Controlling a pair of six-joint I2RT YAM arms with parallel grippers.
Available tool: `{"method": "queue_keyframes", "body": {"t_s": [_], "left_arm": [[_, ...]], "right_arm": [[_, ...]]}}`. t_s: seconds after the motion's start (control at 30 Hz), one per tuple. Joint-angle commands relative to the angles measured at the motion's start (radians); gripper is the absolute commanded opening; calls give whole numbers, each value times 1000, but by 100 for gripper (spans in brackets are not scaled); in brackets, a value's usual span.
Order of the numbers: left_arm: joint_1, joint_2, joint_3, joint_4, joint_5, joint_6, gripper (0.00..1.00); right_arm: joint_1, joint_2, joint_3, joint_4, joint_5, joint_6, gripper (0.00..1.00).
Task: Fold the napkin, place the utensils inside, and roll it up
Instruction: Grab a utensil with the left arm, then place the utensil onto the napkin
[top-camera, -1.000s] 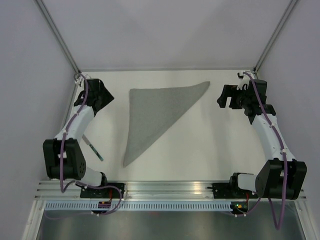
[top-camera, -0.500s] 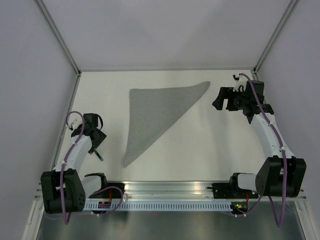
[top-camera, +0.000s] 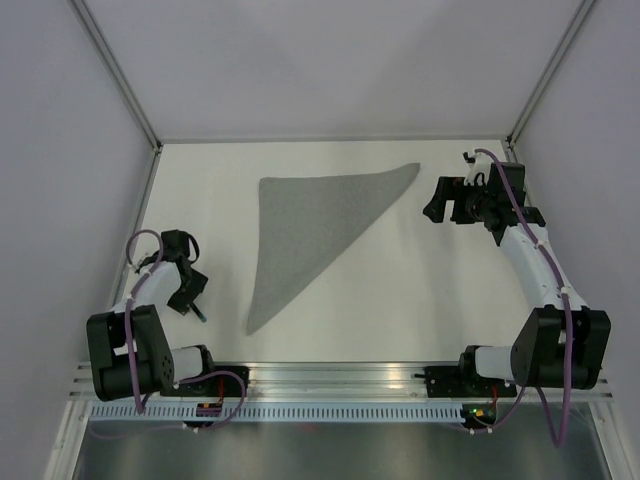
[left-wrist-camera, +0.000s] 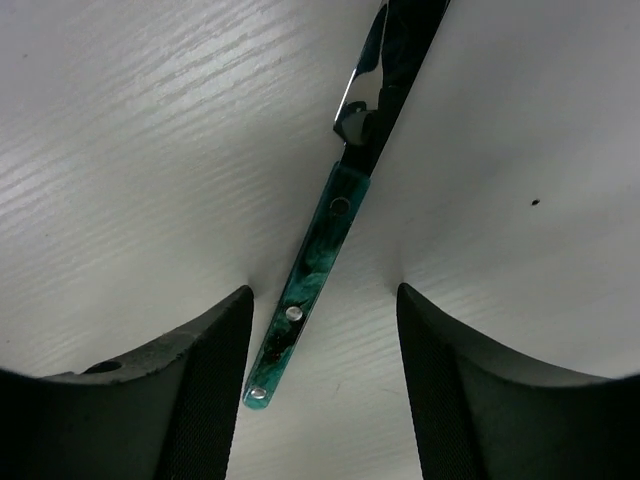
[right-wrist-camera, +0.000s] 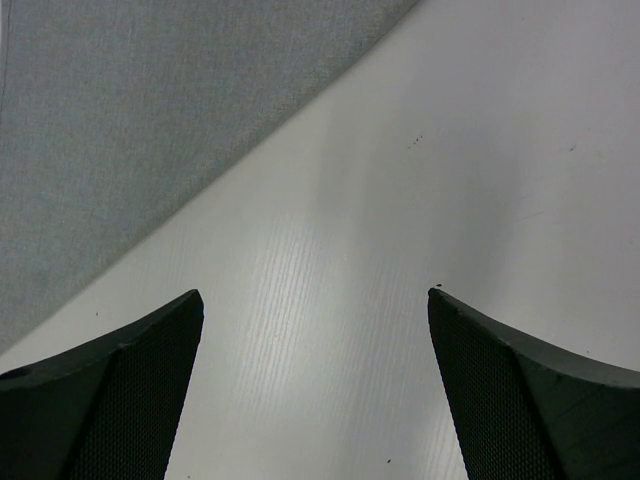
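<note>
The grey napkin lies folded into a triangle in the middle of the table; its edge shows in the right wrist view. One utensil with a dark green handle and a silvery end lies flat on the table at the left. My left gripper is open and low over it, the handle end lying between the fingertips, nearer the left one. In the top view the left gripper hides most of the utensil. My right gripper is open and empty just right of the napkin's far corner.
White table with grey walls on three sides. An aluminium rail runs along the near edge between the arm bases.
My left arm has swung from the far left corner back toward the near left and come down over the utensil. My right gripper has shifted slightly left toward the napkin.
</note>
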Motion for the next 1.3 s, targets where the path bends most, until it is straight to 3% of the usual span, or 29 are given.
{"method": "queue_keyframes", "body": {"t_s": [0.0,0.07,0.17,0.3,0.47,0.67,0.87,1.0,1.27], "left_arm": [[26,79,18,32,55,11,64],[33,111,35,40,72,29,61],[31,156,54,57,85,51,50],[31,199,84,78,98,90,25],[31,278,164,105,152,183,3],[19,297,282,138,233,281,2],[-62,284,497,105,305,446,2],[-195,333,694,28,309,572,2],[-480,484,880,-29,335,831,2]], "right_arm": [[3,13,1,-7,-12,-9,98],[3,16,1,-6,-10,-9,98],[3,16,1,-9,-9,-12,98],[3,22,3,-4,-7,-15,98],[3,33,6,-4,-4,-18,98],[3,37,8,-4,5,-23,98],[3,37,9,-4,5,-30,98],[4,36,8,2,3,-33,98],[3,22,1,17,28,-43,98]]}}
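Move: The left hand is down at the table with its fingers apart around the green handle of the knife: the handle's middle is only about 1 cm to its left, level in reach and at most 1 cm lower, and the blade points forward-left. The folded napkin's middle lies about 23 cm ahead and 29 cm to the right, on the table. From the right hand, the handle is some 17 cm back, 62 cm left and 17 cm below. The left fingers close and pinch the knife's handle while the hand skims forward about 5 cm at table height. Keeping the grip, it goes on forward, lifts roughly 15 cm and then swings right towards the napkin's left edge, the wrist turning about 60 degrees clockwise. ##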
